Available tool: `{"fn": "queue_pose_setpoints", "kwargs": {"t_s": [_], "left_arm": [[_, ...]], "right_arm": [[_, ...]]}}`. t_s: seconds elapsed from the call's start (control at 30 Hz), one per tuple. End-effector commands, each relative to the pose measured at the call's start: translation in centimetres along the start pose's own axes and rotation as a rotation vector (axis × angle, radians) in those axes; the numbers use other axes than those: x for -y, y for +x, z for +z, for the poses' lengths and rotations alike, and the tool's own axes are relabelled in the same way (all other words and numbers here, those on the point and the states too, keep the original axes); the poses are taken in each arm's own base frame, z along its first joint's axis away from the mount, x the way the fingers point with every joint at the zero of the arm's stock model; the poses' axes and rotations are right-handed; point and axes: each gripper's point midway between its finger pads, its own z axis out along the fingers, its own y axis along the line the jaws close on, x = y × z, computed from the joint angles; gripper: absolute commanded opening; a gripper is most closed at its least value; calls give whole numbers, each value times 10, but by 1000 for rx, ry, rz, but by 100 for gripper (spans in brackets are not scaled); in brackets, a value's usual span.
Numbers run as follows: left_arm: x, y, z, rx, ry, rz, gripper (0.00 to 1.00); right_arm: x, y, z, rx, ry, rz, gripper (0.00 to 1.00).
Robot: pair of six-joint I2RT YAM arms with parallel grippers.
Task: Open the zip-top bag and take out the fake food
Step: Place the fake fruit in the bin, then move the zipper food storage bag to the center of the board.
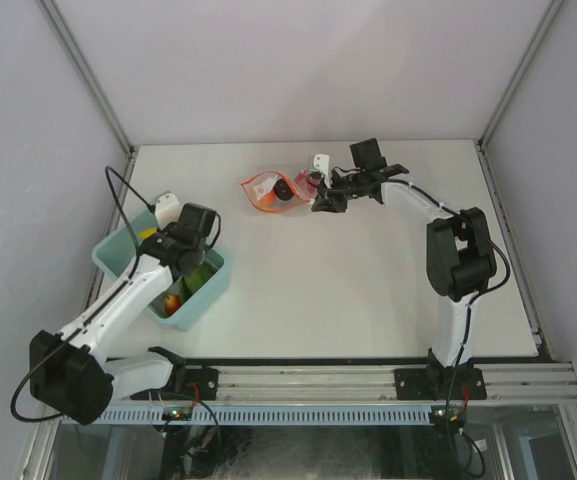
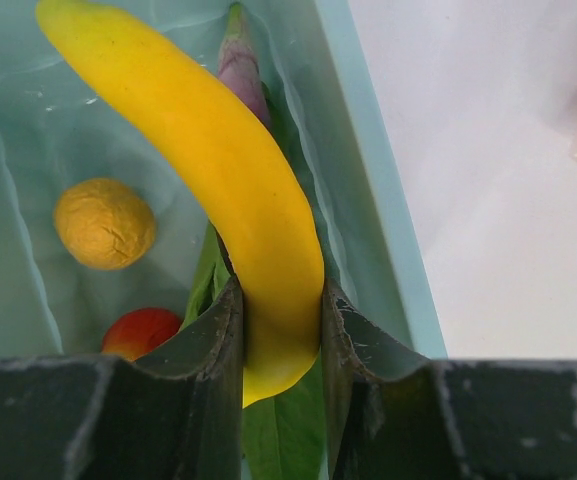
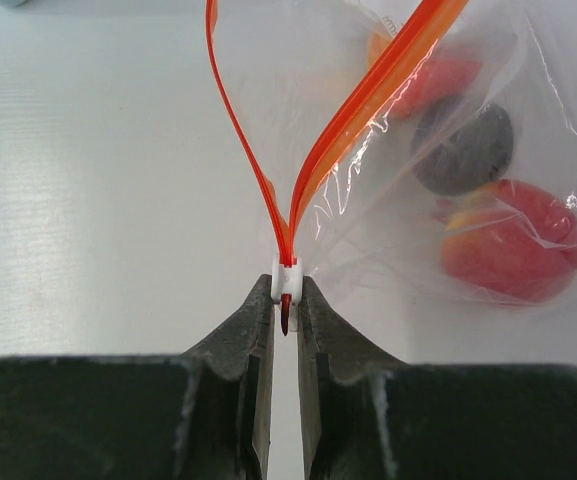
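The zip-top bag point(image 1: 271, 190) lies at the back middle of the table, its red-orange zip strip point(image 3: 368, 100) parted into a V. My right gripper point(image 3: 286, 297) is shut on its small white slider point(image 3: 286, 282). Fake food shows through the plastic: a dark round piece point(image 3: 463, 147) and a red-peach fruit point(image 3: 513, 240). My left gripper point(image 2: 280, 300) is shut on a yellow banana point(image 2: 218, 160) and hangs over the light blue bin point(image 2: 368, 170). In the bin lie an orange fruit point(image 2: 104, 222), a red fruit point(image 2: 140, 330), green leaves point(image 2: 283, 420) and a purple piece point(image 2: 240, 65).
The light blue bin point(image 1: 118, 262) stands at the left edge of the table. One small white piece is part of my left gripper and another point(image 1: 320, 160) part of my right gripper. Grey walls close in the table on three sides.
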Motion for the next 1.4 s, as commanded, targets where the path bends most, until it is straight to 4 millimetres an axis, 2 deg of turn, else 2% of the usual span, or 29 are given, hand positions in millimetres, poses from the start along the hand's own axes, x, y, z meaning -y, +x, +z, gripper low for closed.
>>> {"fn": "queue_pose_setpoints", "kwargs": {"t_s": [0.0,0.13,0.17,0.23,0.33,0.67,1.03,1.17,1.27,1.37], "left_arm": [[-2,-32,-1,66,-93,1,28],[-7,-39,5,78,-191,7,66],[-6,-40,7,75,-201,11,73],[-3,-40,10,69,-212,17,85],[-4,-39,12,56,-243,25,94],[-3,-44,0,11,-247,31,99],[25,-57,-24,-35,-42,-2,100],[55,-57,-36,-45,171,-4,99],[91,-58,-53,-27,438,-1,99],[129,-61,-80,20,732,16,99]], "right_arm": [[10,-13,-4,19,19,-18,3],[10,-12,-4,15,15,-15,5],[10,-12,-4,14,15,-15,5],[10,-12,-4,14,14,-15,6],[10,-11,-5,13,14,-12,7],[9,-14,-6,21,11,-14,9],[1,-18,-6,42,-20,-12,7],[-1,-21,-7,55,-33,-50,3],[-4,-24,-9,65,-45,-68,2],[-7,-26,-9,73,-51,-78,1]]}}
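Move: Over the far right part of the bin, the left hand still holds the banana near one end; the bin's middle is some 6 cm back, 6 cm left and 8 cm below. In the bin, the green pepper lies about 9 cm straight back, the red fruit 12 cm back and 4 cm left, and the yellow potato 9 cm back and 8 cm left, all roughly 9 cm down. From the right hand, the bin's middle is about 29 cm left and 13 cm back. Opening its fingers wide, the left hand lets go of the banana above the bin while easing barely 2 cm forward and 2 cm left. Then it backs off upwards, rising about 6.5 cm and swinging some 7 cm right, faster towards the end, over the bin's right rim towards the bag; the wrist turns clockwise about 20 degrees as its left side dips. ##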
